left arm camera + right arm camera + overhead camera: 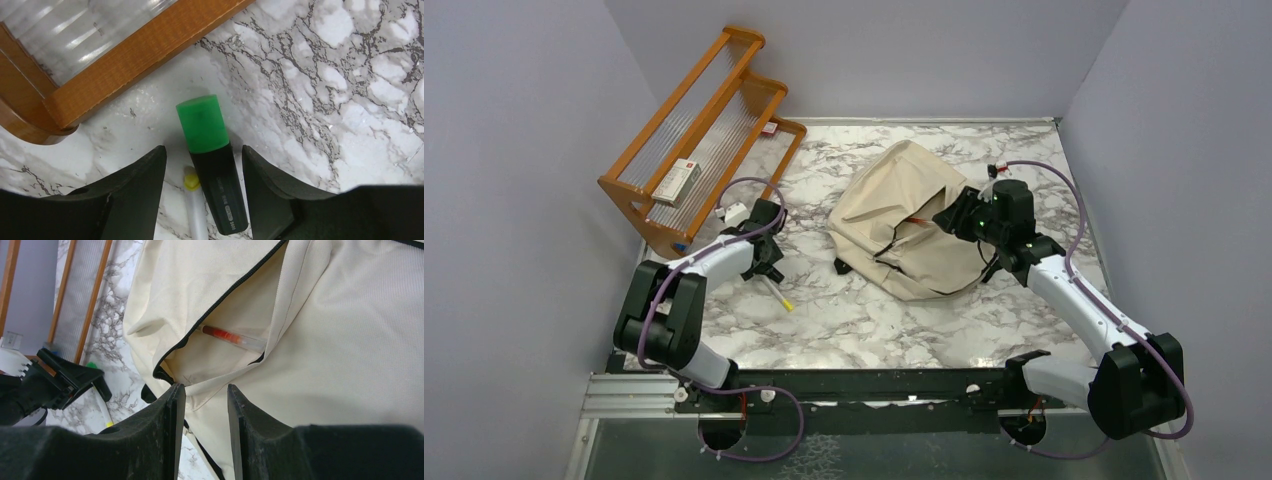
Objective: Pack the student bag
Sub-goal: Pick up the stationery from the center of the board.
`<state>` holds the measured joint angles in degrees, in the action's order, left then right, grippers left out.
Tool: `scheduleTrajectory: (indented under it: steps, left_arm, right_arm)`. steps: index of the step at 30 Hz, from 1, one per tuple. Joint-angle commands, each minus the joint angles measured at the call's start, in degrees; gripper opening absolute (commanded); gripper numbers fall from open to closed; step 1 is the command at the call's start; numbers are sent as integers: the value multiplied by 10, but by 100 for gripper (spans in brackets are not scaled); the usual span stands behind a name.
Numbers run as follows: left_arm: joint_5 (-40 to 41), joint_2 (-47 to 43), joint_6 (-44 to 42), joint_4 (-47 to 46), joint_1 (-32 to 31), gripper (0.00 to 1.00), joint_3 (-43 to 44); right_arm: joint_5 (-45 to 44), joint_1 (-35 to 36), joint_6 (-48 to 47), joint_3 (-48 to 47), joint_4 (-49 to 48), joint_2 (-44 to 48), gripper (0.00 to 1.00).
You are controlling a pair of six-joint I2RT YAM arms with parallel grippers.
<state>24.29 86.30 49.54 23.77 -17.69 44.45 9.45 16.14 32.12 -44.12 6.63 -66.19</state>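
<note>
The beige student bag [909,220] lies in the middle of the table, its zipped pocket gaping. A clear pen with a red core [232,337] lies inside the pocket. My right gripper [206,395] is open just above the pocket's lower edge, with bag fabric [350,340] showing between the jaws. My left gripper [204,160] is open and low over the table, its jaws on either side of a green-capped black highlighter [215,175]. A white pen with a yellow tip [196,210] lies beside the highlighter, also between the jaws.
A wooden rack [694,140] stands at the back left, close to the left gripper, with a small box [674,182] on it. Its wooden foot [125,65] is just ahead of the highlighter. Grey walls close in the table's sides and back.
</note>
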Motion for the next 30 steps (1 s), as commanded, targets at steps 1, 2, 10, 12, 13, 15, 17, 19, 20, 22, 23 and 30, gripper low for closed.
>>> scheduleTrajectory:
  steps: [1,2,10,12,13,15,17,19,20,22,23,30]
  left_arm:
    - [26,21,2,-8,3,55,16]
    - [27,26,-1,-10,3,53,17]
    - [7,28,-12,-18,3,39,23]
    - [-1,16,-26,-30,3,36,25]
    - [-3,11,-34,-39,2,34,24]
    - [-5,1,-49,-53,3,31,28]
    - [-9,-5,-62,-58,2,27,35]
    - [-17,-14,-72,-60,2,24,44]
    - [-21,-18,-75,-61,2,23,48]
    - [-40,-30,-78,-61,2,22,58]
    - [-57,-38,-81,-66,2,22,64]
    - [-270,-77,-112,-189,-10,18,77]
  right_arm:
    - [-18,3,5,1,8,10,41]
    - [-19,3,5,1,8,11,41]
    - [-23,3,3,-1,18,17,41]
    - [-23,3,3,-8,21,19,41]
    - [-22,3,3,-11,21,20,40]
    - [-16,3,1,-17,17,23,41]
    - [-5,3,-2,-29,17,25,41]
    - [3,3,-4,-38,19,27,41]
    - [8,3,-7,-44,19,29,41]
    - [36,3,-21,-58,17,25,41]
    - [64,3,-33,-70,18,16,41]
    - [250,36,-50,-151,21,-85,41]
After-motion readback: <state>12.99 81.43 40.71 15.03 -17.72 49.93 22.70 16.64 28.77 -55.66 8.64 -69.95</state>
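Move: The green-capped marker, the stationery to pick up, lies between the open left fingers, its middle roughly 1 cm right of and 1 cm below the left hand point. From that hand, the white pen is about 6 cm back and 3 cm right, the shelf's near corner about 10 cm left and 2 cm back, and the bag's middle some 33 cm right and 10 cm ahead. From the right hand, the marker is about 37 cm left, 2 cm back and 18 cm below. Close the left fingers across the marker near the edge of its green cap, easing about 1 cm forward while staying low. Once they pinch it, lift about 7 cm while swinging forward and right towards the bag, tipping the fingertips up and turning slightly clockwise. Late on, raise the empty right gripper, opening unchanged, about 6.5 cm and carry it left, turning counter-clockwise. ##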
